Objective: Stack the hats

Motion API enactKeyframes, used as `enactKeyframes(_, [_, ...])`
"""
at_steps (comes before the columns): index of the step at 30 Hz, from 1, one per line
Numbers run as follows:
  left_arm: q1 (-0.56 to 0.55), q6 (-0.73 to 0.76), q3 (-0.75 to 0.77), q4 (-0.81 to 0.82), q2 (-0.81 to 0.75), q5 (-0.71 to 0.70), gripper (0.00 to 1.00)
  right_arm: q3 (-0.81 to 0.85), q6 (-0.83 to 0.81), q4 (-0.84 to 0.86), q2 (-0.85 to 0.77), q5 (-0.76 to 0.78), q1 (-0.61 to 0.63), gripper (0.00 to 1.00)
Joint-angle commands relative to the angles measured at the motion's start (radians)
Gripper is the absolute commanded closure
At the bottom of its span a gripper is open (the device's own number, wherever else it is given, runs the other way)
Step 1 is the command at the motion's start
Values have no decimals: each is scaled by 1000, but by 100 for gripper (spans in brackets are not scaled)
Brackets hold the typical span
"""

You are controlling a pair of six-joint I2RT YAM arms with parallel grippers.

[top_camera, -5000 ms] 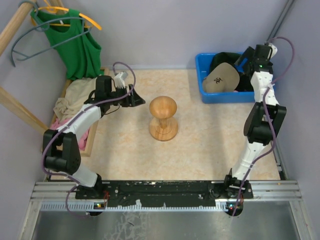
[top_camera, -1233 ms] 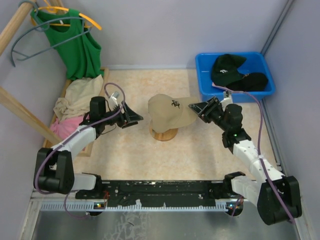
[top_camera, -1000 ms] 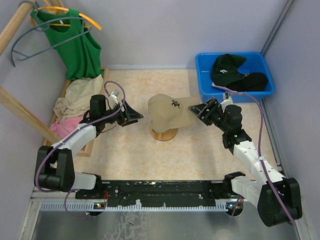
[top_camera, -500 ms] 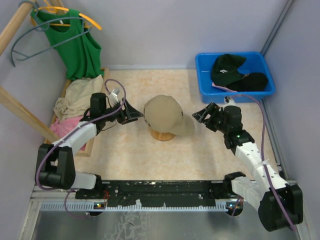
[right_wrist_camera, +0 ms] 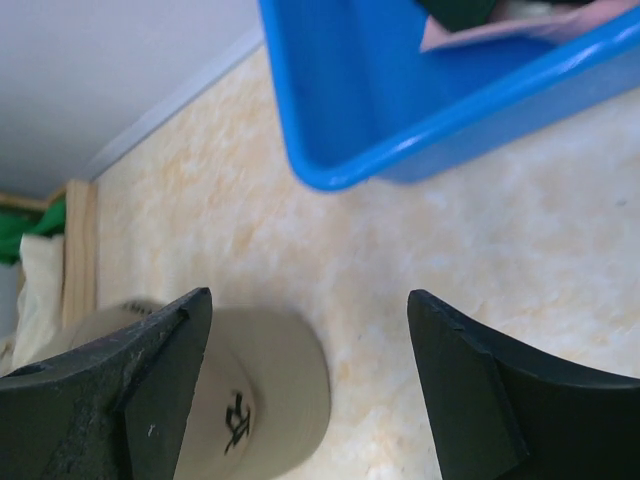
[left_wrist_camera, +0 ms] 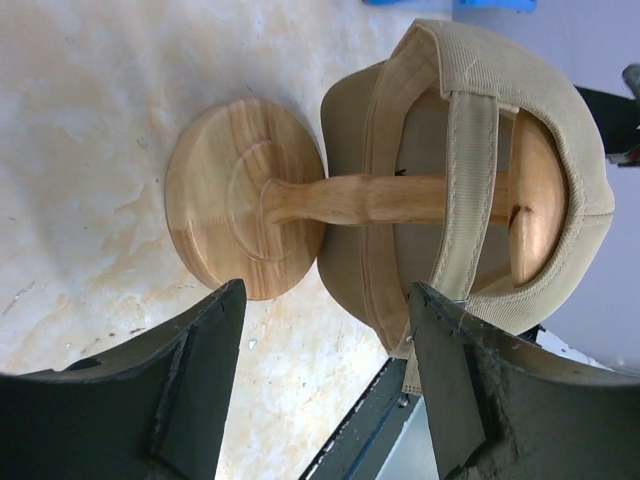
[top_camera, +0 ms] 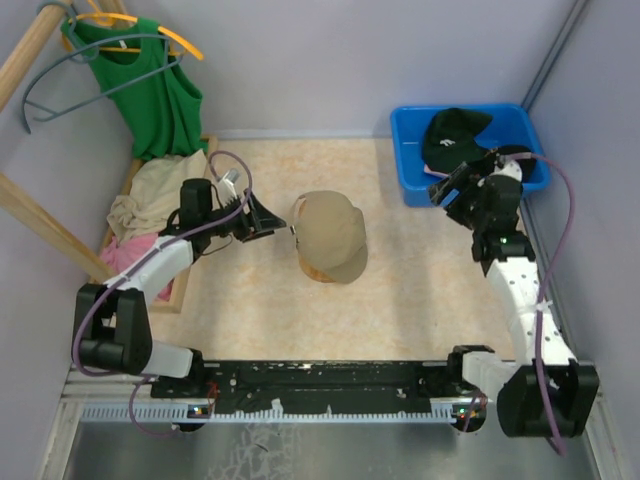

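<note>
A tan hat sits on the wooden stand mid-table, brim toward the front. From the left wrist I see the tan hat from behind, its strap across the stand's post, and the stand's base. My left gripper is open just left of the stand, holding nothing. My right gripper is open and empty by the blue bin's front left corner, apart from the tan hat. In the bin lie a dark green hat, a black hat and a pink edge.
A wooden tray with cream cloth and pink cloth stands at the left. A green sleeveless top hangs above it on hangers, beside a slanted wooden pole. Walls close in on three sides. The blue bin fills the right wrist view's top.
My right gripper opened, let go of the tan hat's brim and drew back to the bin. The hat settled on the stand, brim swung toward the front. The left gripper barely moved.
</note>
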Motion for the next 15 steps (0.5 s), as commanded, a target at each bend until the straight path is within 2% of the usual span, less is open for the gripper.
enactKeyframes(1, [32,39,41,-37,-29,-20,28,182,-74,2,121,59,-75,20])
enactKeyframes(6, [67,48,83,-59,-44,-17,27,430,-116,-47,343,54,-156,19])
enactKeyframes(15, [97,86,157,-116,-15,-30,26,994,-138,-272,868,77,-209,18])
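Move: The dark green hat in the blue bin lies about 16 cm ahead of the right hand, 8 cm to its right and 17 cm below. The black hat is roughly 20 cm right and 13 cm ahead, at much the same depth. From the left hand the green hat is some 50 cm right and 18 cm farther out; the tan hat on the stand is about 14 cm right and 2 cm back. Right hand sweeps open some 20 cm forward-right over the bin's hats, rising; left backs off the tan hat, climbing. ##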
